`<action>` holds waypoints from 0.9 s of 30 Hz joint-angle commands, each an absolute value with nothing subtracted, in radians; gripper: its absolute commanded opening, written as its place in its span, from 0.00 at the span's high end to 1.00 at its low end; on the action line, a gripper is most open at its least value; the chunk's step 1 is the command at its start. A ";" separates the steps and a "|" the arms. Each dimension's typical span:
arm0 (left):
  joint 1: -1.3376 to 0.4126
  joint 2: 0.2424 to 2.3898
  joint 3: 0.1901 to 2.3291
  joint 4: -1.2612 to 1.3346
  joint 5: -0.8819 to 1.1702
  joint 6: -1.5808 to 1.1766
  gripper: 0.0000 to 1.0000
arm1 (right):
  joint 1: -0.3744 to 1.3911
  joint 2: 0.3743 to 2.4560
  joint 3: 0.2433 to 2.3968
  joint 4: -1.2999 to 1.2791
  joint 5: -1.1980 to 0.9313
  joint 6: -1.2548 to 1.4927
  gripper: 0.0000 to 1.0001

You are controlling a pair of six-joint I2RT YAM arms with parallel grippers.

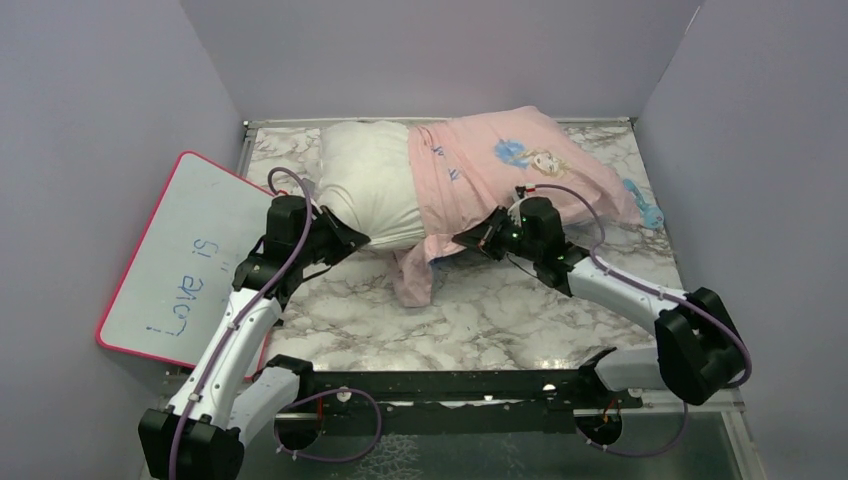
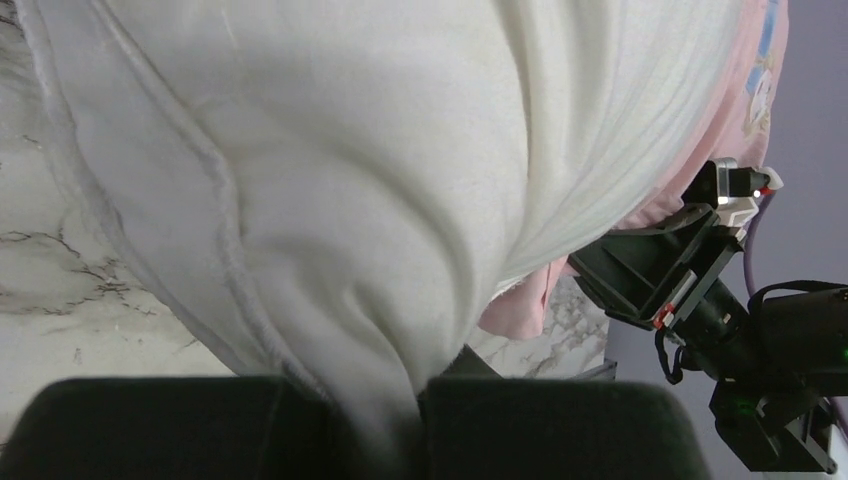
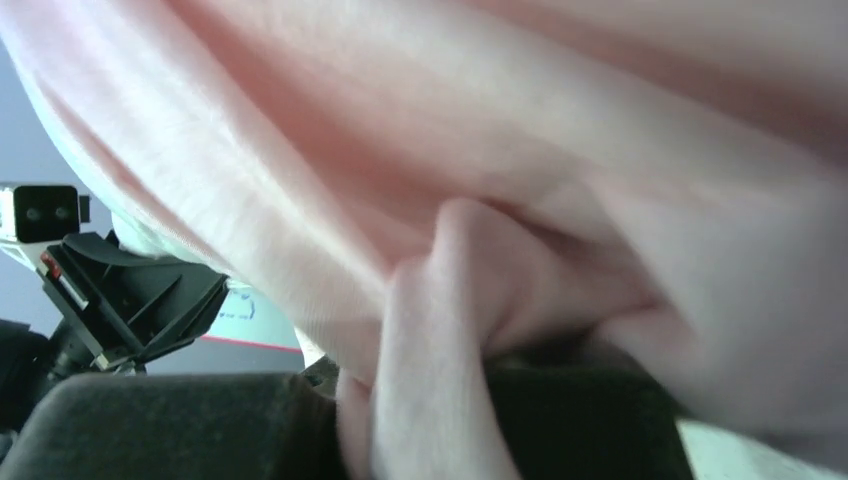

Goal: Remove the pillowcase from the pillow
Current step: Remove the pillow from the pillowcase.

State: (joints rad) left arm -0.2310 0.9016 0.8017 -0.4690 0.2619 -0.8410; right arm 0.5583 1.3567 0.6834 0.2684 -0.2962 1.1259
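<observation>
The white pillow (image 1: 365, 180) lies across the back of the table, its left part bare. The pale pink pillowcase (image 1: 500, 170) with a princess print covers its right part, and a loose flap hangs down at the near edge (image 1: 412, 280). My left gripper (image 1: 362, 238) is shut on the pillow's near edge; white fabric (image 2: 300, 200) is pinched between the fingers (image 2: 385, 425). My right gripper (image 1: 460, 240) is shut on the pillowcase's open edge, with pink cloth (image 3: 500, 200) bunched between its fingers (image 3: 410, 420). The two grippers sit close together, facing each other.
A pink-edged whiteboard (image 1: 190, 260) with blue writing leans off the table's left side. A bit of blue fabric (image 1: 645, 205) shows at the pillow's right end. Grey walls enclose the marble table (image 1: 520, 310) on three sides.
</observation>
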 commanded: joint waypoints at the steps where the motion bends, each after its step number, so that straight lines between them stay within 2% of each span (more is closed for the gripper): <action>1: -0.224 0.880 0.840 -0.470 0.185 -0.787 1.00 | 0.467 1.226 0.725 0.045 -0.077 0.976 1.00; 4: -0.217 0.881 0.874 -0.528 0.109 -0.767 1.00 | 0.422 1.160 0.777 -0.124 0.094 0.852 1.00; 7: -0.203 0.885 0.899 -0.560 0.086 -0.753 1.00 | 0.366 1.129 0.813 -0.225 0.157 0.735 1.00; 12: -0.196 0.893 0.906 -0.561 0.094 -0.764 1.00 | 0.331 1.143 0.830 -0.279 0.058 0.661 1.00; 16: -0.196 0.897 0.915 -0.549 0.136 -0.766 1.00 | 0.330 1.152 0.803 -0.229 -0.165 0.683 1.00; 18: -0.196 0.898 0.920 -0.528 0.173 -0.765 1.00 | 0.331 1.156 0.771 -0.151 -0.315 0.734 0.92; 19: -0.197 0.900 0.922 -0.515 0.196 -0.767 1.00 | 0.330 1.159 0.746 -0.098 -0.380 0.766 0.83; 20: -0.196 0.900 0.925 -0.502 0.220 -0.772 1.00 | 0.331 1.159 0.717 -0.029 -0.450 0.807 0.71; 23: -0.197 0.909 0.926 -0.452 0.305 -0.796 1.00 | 0.345 1.174 0.623 0.209 -0.574 0.954 0.50; 27: -0.199 0.935 0.961 -0.405 0.403 -0.822 1.00 | 0.420 1.222 0.655 0.246 -0.537 0.975 0.37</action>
State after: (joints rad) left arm -0.2050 0.9257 0.8757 -0.5186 0.3145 -0.8295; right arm 0.3603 1.1824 0.6304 0.0692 -0.4709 0.8906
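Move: At the pillow's near side, the right fingers are already shut on a fold of pink pillowcase, whose middle lies about 15 cm ahead, 11 cm to the right and slightly lower. From this hand the bare pillow's middle is some 17 cm left and 11 cm ahead, and the hanging flap about 8 cm left, 8 cm back and lower. The left hand pinches the pillow's near corner, with the bare part 11 cm ahead and the pillowcase's middle 15 cm ahead and 29 cm right, both lower. Dragging the pinched pillowcase quickly some 9 cm to the right, the right hand also goes slightly forward and up and rolls about 20 degrees. It then eases back towards its base, sinks, unrolls and opens its fingers while returning roughly 3 cm left, cloth still between them. The left hand keeps its pinch on the pillow corner and rises about 2 cm. ##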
